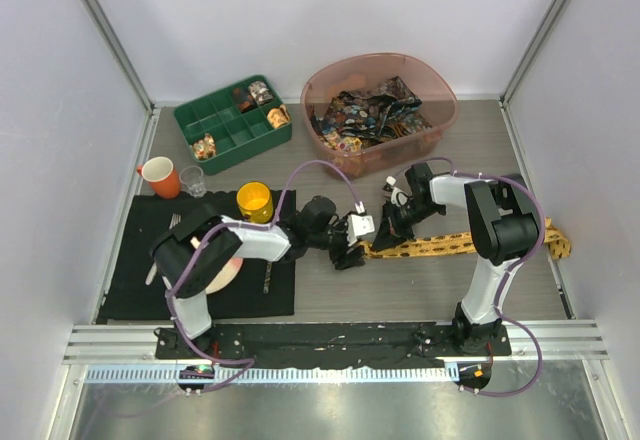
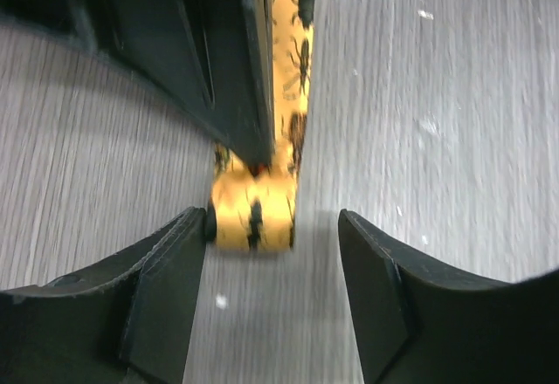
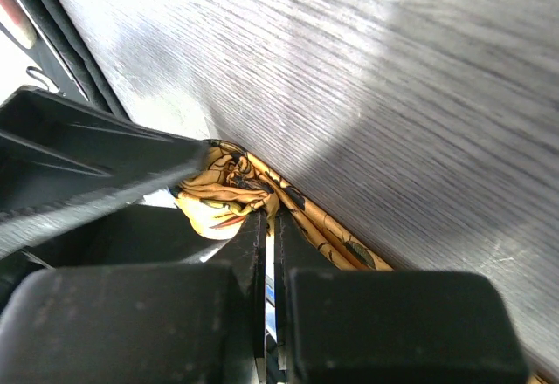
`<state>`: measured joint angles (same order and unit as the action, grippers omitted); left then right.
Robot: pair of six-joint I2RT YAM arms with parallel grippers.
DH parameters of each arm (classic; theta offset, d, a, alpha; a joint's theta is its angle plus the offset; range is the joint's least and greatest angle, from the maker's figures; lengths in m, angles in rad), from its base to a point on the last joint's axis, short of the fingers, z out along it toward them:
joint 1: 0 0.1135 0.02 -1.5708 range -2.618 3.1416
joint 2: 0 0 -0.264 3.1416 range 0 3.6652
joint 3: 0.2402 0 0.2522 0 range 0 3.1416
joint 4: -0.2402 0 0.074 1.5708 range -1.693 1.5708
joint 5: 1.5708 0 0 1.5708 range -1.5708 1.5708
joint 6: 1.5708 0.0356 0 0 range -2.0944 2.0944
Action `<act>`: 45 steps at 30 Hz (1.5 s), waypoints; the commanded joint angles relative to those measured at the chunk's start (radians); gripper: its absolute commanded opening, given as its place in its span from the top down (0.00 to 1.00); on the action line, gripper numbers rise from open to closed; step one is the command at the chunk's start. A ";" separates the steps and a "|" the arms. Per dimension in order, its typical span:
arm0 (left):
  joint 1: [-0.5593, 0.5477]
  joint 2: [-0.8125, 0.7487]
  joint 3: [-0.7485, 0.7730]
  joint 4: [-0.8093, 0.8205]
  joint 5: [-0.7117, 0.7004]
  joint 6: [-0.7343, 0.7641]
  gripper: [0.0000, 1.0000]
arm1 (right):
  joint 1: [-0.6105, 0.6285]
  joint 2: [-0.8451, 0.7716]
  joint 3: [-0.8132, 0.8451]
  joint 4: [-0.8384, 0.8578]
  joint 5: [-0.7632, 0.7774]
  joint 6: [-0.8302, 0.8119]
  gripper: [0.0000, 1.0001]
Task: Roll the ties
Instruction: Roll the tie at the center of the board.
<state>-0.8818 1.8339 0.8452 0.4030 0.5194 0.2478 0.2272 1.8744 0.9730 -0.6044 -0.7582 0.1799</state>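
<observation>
A yellow tie with dark spots lies stretched across the table's right half, its left end wound into a small roll. My left gripper is open around that roll, and the roll rests against the left finger. My right gripper comes down on the tie just behind the roll. Its jaws are shut, with bunched yellow fabric caught at the tips. Dark printed ties fill the pink basin.
A green compartment tray with trinkets stands at the back left. An orange mug, a small glass and a yellow cup border a black mat under the left arm.
</observation>
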 commanded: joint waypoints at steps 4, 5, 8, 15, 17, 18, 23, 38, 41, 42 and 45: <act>0.021 -0.035 -0.060 0.052 0.010 0.042 0.35 | 0.015 0.057 -0.002 0.020 0.246 -0.056 0.99; 0.021 -0.009 -0.055 0.063 0.010 0.038 0.35 | 0.017 0.060 0.003 0.008 0.252 -0.059 0.99; 0.020 0.025 -0.052 0.164 0.019 0.001 0.36 | 0.015 0.071 0.016 -0.021 0.267 -0.066 0.99; 0.021 0.134 -0.133 0.469 0.047 -0.140 0.34 | 0.017 0.088 0.032 -0.047 0.272 -0.079 0.99; 0.021 0.162 -0.156 0.554 0.053 -0.172 0.36 | 0.017 0.091 0.030 -0.049 0.269 -0.082 0.99; 0.021 0.169 -0.169 0.582 0.053 -0.177 0.36 | 0.015 0.092 0.032 -0.052 0.272 -0.083 0.99; 0.024 0.211 -0.251 0.691 0.056 -0.153 0.37 | 0.017 0.118 0.036 -0.060 0.286 -0.077 0.99; 0.023 0.361 -0.202 0.885 0.053 -0.185 0.52 | 0.024 0.152 0.056 -0.071 0.296 -0.079 0.99; 0.024 0.354 -0.210 0.886 0.062 -0.174 0.61 | 0.024 0.155 0.058 -0.070 0.295 -0.080 0.99; 0.023 0.334 -0.215 0.878 0.068 -0.167 0.63 | 0.026 0.157 0.059 -0.069 0.295 -0.079 0.99; 0.023 0.280 -0.227 0.774 0.076 -0.121 0.67 | 0.032 0.155 0.058 -0.063 0.283 -0.080 0.99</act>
<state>-0.8543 2.1452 0.6449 1.3499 0.5961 0.0597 0.2337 1.9572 1.0706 -0.7345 -0.7464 0.1635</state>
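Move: The rolled end of the tie lies about 2 cm to the right of the left hand, 1 cm ahead and 2 cm below; from the right hand, about 3 cm to its left at its own height. The pink bin's middle stands roughly 30 cm ahead of the left hand and 4 cm right, the yellow mug some 11 cm ahead and 25 cm left. Left hand sinks 1.5 cm, levels some 20 degrees and pinches the roll as the right keeps its grip. ##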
